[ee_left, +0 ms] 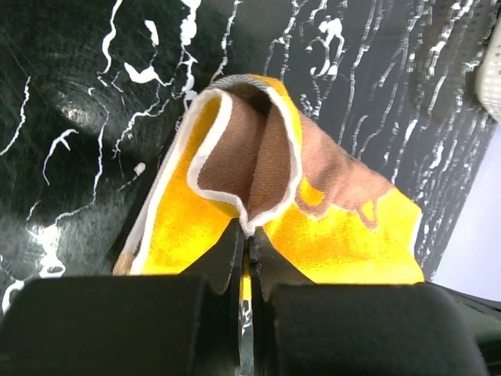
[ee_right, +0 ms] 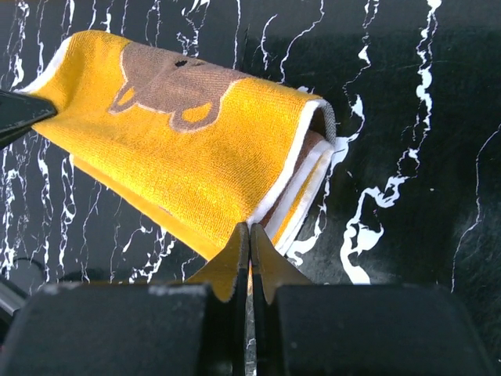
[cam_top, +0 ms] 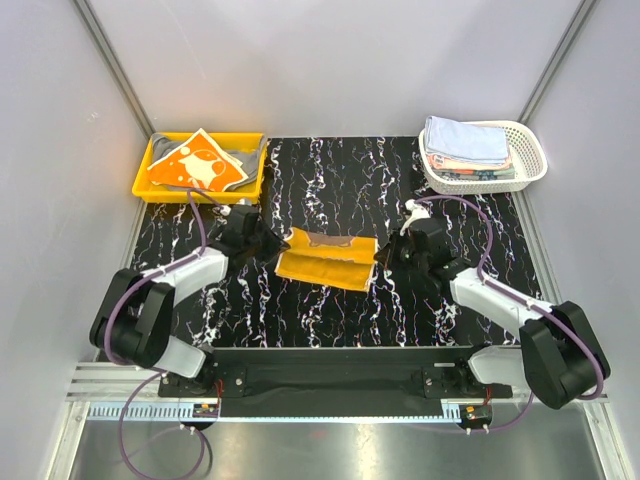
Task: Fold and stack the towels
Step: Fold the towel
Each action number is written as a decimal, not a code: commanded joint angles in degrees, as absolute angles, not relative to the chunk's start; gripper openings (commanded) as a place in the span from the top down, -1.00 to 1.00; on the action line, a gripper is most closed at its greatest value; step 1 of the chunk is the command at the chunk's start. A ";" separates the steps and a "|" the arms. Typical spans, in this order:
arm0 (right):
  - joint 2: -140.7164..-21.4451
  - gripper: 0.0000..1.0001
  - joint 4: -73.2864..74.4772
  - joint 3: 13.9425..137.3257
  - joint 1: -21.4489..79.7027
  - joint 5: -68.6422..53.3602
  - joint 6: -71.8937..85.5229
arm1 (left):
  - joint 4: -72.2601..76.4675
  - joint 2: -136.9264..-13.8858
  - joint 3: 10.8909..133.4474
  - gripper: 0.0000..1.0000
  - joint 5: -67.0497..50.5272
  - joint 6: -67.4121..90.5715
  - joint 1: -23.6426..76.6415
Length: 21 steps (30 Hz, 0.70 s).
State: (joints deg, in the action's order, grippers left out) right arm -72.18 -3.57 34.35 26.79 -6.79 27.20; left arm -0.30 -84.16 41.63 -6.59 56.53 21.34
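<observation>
An orange-yellow towel (cam_top: 325, 258) with a brown animal print lies folded over in the middle of the black marbled table. My left gripper (cam_top: 268, 243) is shut on the white-trimmed edge at its left end (ee_left: 344, 235), where the layers bulge open above the jaws. My right gripper (cam_top: 385, 252) is shut on the top layer's edge at its right end (ee_right: 188, 149), with the lower layers showing just beside the jaws. The left gripper (ee_left: 249, 235) and the right gripper (ee_right: 249, 231) both pinch only cloth. More towels lie in the tray and the basket.
A yellow tray (cam_top: 145, 185) at the back left holds an orange-and-white towel (cam_top: 197, 165) over a grey one. A white lattice basket (cam_top: 530, 165) at the back right holds a stack topped by a light blue towel (cam_top: 465, 138). White walls close in both sides.
</observation>
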 commanded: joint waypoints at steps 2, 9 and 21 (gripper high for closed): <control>-70.22 0.95 -4.13 34.10 27.42 -7.29 28.21 | 1.93 -79.99 40.34 1.00 -3.52 55.72 21.44; -71.10 0.94 -0.80 38.49 27.51 -3.10 27.60 | 1.15 -82.61 46.22 1.00 -2.29 57.57 21.18; -77.87 0.97 7.12 51.60 26.54 0.27 24.69 | -3.43 -92.11 61.00 1.00 -2.64 57.04 19.60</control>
State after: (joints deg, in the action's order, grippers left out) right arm -77.54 4.93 50.35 26.83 -0.69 25.28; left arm -3.20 -92.14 59.96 -4.27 57.25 19.77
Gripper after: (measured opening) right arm 0.028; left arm 0.027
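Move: I already hold the two top corners of the yellow towel, with the brown-patterned fold bulging beyond my fingers. Its middle is about 4 cm ahead and 13 cm right of my left hand, and about 9 cm ahead and 15 cm left of my right hand, a few cm below both. The towel's near edge lies about 8 cm back and 12 cm right of my left hand. The yellow bin is roughly 25 cm ahead of that hand and 25 cm left. After barely stirring, I swing both pinched corners forward and up together in one quick sweep, out over the bulging fold and away from the towel's near edge. My left hand leads, about 8 cm forward and 6 cm up; my right goes some 5 cm each way. Both grips stay shut, and the wrists tip up only slightly. ##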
